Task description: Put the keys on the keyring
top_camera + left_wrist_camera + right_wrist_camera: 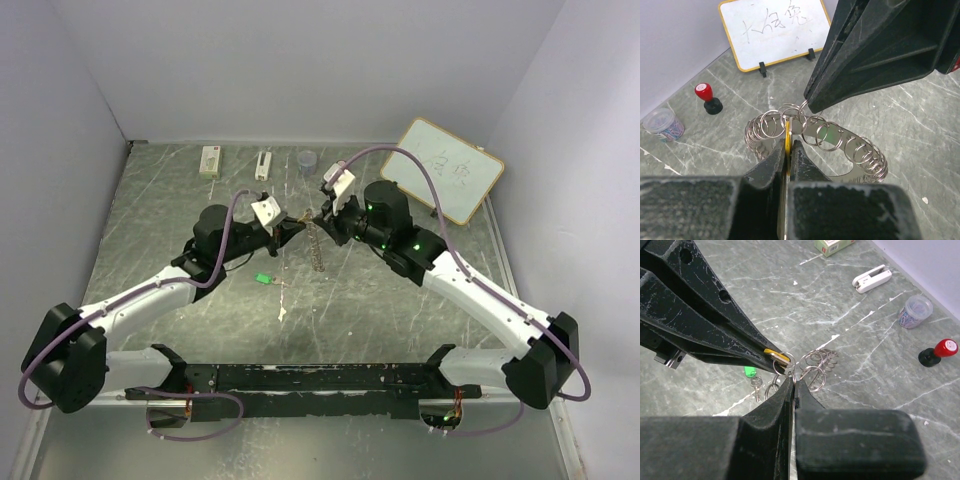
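The keyring, a flat silver band hung with many small wire loops, is lifted over the table centre. My right gripper is shut on one of its loops. My left gripper is shut on the yellow-headed key, its head edge-on between the pads and right against the loops. In the right wrist view that yellow key sits at the left fingers' tip, touching a loop. The green-headed key lies loose on the table, below the left gripper.
A whiteboard leans at the back right. A red-capped black knob, a small cup of clips, a white stapler and a box stand along the back. White walls close three sides.
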Tool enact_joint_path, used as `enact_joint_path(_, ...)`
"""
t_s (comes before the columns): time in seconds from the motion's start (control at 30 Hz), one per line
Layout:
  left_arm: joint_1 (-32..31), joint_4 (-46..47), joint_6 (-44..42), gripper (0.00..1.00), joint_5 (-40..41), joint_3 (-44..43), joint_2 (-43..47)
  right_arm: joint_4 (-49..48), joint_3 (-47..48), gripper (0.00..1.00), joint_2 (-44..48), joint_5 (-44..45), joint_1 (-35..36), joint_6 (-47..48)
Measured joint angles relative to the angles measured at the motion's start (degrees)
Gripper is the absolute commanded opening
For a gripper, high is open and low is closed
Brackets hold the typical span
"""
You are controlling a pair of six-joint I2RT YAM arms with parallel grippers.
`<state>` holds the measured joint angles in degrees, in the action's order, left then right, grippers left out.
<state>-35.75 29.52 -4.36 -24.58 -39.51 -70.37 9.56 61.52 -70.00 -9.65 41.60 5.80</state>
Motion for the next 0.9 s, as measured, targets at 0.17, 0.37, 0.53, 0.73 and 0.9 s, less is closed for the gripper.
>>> enact_joint_path(0.17,-0.1,-3.5,-1.1,0.07,0.4,-1.4,0.6,-0.3,-0.3,0.00,1.1,0.1,0.0,-0.4)
enact_joint_path(0.37,-0.6,-6.0,-1.5,0.07,0.9,-2.4,1.2,-0.5,-1.2,0.00,2.3,0.1,-0.4,-0.7)
enact_joint_path(0.53,-0.8,-7.6,-1.9,0.07,1.7,-3.5,1.8,-1.6,-1.7,0.00,2.6,-0.1,-0.7,-0.9)
enact_joint_path(0.73,-1.0,-10.8,-2.6,0.07,3.0,-6.4,2.1,-2.9,-2.1,0.23,2.7,0.0,-1.0,-1.0)
enact_joint_path(0.9,-1.1,-12.6,-3.3,0.07,5.2,-9.6,2.1,-2.9,-2.9,0.35,3.8,1.6,-2.0,-1.1)
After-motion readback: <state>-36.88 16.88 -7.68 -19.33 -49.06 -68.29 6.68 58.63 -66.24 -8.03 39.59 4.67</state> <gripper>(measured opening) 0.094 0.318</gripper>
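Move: The left hand holds the yellow key and the right hand pinches a small ring, almost tip to tip: that ring lies about 2 cm to the left hand's right, level with it, while the key is roughly 2 cm to the right hand's left. The keyring's broad band hangs beneath, its middle some 7 cm below both hands and about 1 cm inward from each. On the table the green key lies about 8 cm left of the left hand, roughly level fore and aft, some 22 cm lower. The right fingers let go of the small ring: after easing up and to the right by about 1 cm still shut on it, they open about a third and draw off rightward, some 2 cm in all. The left hand keeps its pinch on the yellow key, all but still at first, then lifts about 4 cm with a slight turn. ##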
